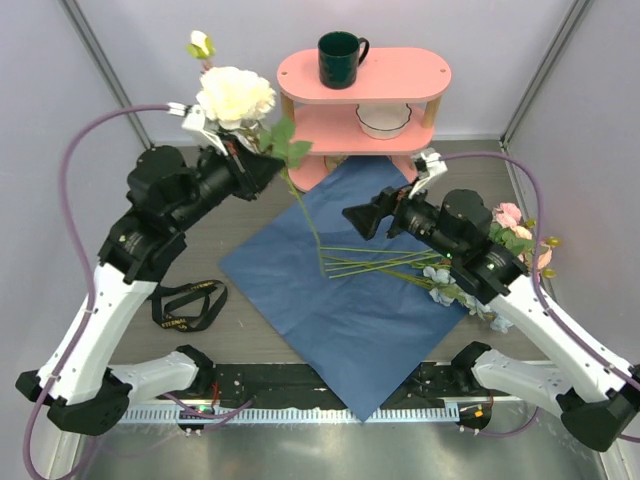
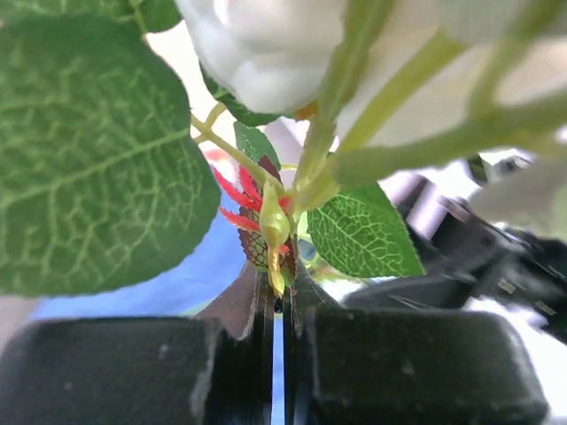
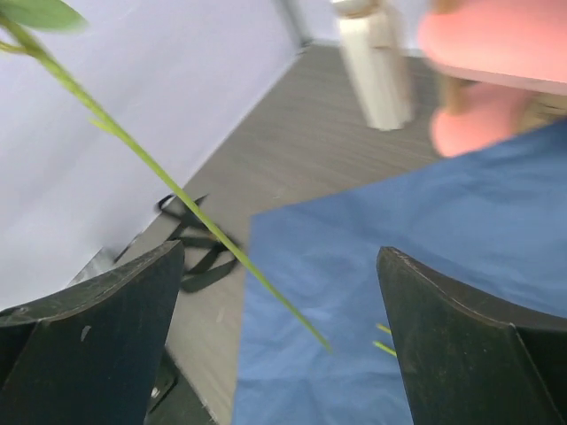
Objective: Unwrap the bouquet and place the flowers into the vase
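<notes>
My left gripper (image 1: 262, 163) (image 2: 282, 297) is shut on the stem of a cream rose (image 1: 235, 95), held up above the table's back left. Its long green stem (image 1: 310, 225) (image 3: 177, 190) slants down over the unfolded blue paper sheet (image 1: 350, 300) (image 3: 372, 266). My right gripper (image 1: 352, 218) (image 3: 279, 252) stands open beside the stem's lower part, touching nothing. The other flowers (image 1: 505, 250) lie at the sheet's right edge, stems (image 1: 370, 262) pointing left. The cream ribbed vase (image 3: 376, 66) stands by the pink shelf; the top view hides it behind the rose's leaves.
A pink three-tier shelf (image 1: 400, 70) at the back carries a dark green mug (image 1: 340, 58) above and a white bowl (image 1: 383, 120) below. The loose black ribbon (image 1: 190, 305) (image 3: 190, 252) lies on the table left of the sheet. White walls enclose three sides.
</notes>
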Controlling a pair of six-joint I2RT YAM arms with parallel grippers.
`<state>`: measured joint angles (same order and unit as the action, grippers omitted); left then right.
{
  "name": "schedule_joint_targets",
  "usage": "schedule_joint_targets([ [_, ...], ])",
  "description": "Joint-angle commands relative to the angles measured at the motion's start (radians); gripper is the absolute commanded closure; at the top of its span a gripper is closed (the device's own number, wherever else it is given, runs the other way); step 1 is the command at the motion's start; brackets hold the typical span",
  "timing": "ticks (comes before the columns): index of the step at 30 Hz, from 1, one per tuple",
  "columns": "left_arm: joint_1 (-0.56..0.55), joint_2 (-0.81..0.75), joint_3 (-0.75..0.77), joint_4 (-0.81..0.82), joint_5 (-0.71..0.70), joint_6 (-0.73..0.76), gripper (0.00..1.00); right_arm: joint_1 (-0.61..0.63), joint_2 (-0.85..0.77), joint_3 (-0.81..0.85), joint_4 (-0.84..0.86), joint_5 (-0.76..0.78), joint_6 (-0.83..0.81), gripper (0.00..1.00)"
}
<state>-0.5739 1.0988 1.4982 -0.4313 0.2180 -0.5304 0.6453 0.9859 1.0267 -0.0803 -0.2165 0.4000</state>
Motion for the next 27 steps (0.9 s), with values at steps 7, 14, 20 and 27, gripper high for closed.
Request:
schedule_joint_targets([
  [7, 0.103, 0.17, 0.474, -0.135, -0.693, 0.286, 1.0, 0.001, -0.214, 0.045, -0.239, 0.381, 0.022, 0.02],
  [14, 0.187, 0.384, 0.818, -0.02, -0.714, 0.369, 1.0, -0.001, -0.224, 0.073, -0.282, 0.381, 0.023, 0.02],
  [20, 0.226, 0.466, 0.884, 0.147, -0.666, 0.408, 1.0, -0.001, -0.222, 0.122, -0.314, 0.401, -0.016, 0.02],
  [27, 0.289, 0.556, 0.939, 0.21, -0.602, 0.345, 1.0, 0.001, -0.21, 0.19, -0.351, 0.433, -0.066, 0.02],
])
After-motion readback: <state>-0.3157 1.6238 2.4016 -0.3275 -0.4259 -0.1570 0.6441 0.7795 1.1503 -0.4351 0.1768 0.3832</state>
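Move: The left hand holds the white rose high over the table; the vase stands about 28 cm ahead of it, 10 cm to its left and 35 cm below, with the pink shelf some 32 cm ahead, 18 cm right, 30 cm down. The loose stems lie about 4 cm ahead of the open right hand, 10 cm right and 35 cm below; the blue flowers are 26 cm right, 2 cm back, 33 cm down. Keeping its pinch on the white rose, the left hand sweeps up some 20 cm, left about 17 and forward 14, turning roughly 55 degrees counter-clockwise and tipping its fingers upward, which swings the hanging stem clear of the cloth towards the vase. The right hand, empty and still wide open, draws about 10 cm to the right towards the blue flowers, rising slightly at the end and turning some 20 degrees clockwise. ##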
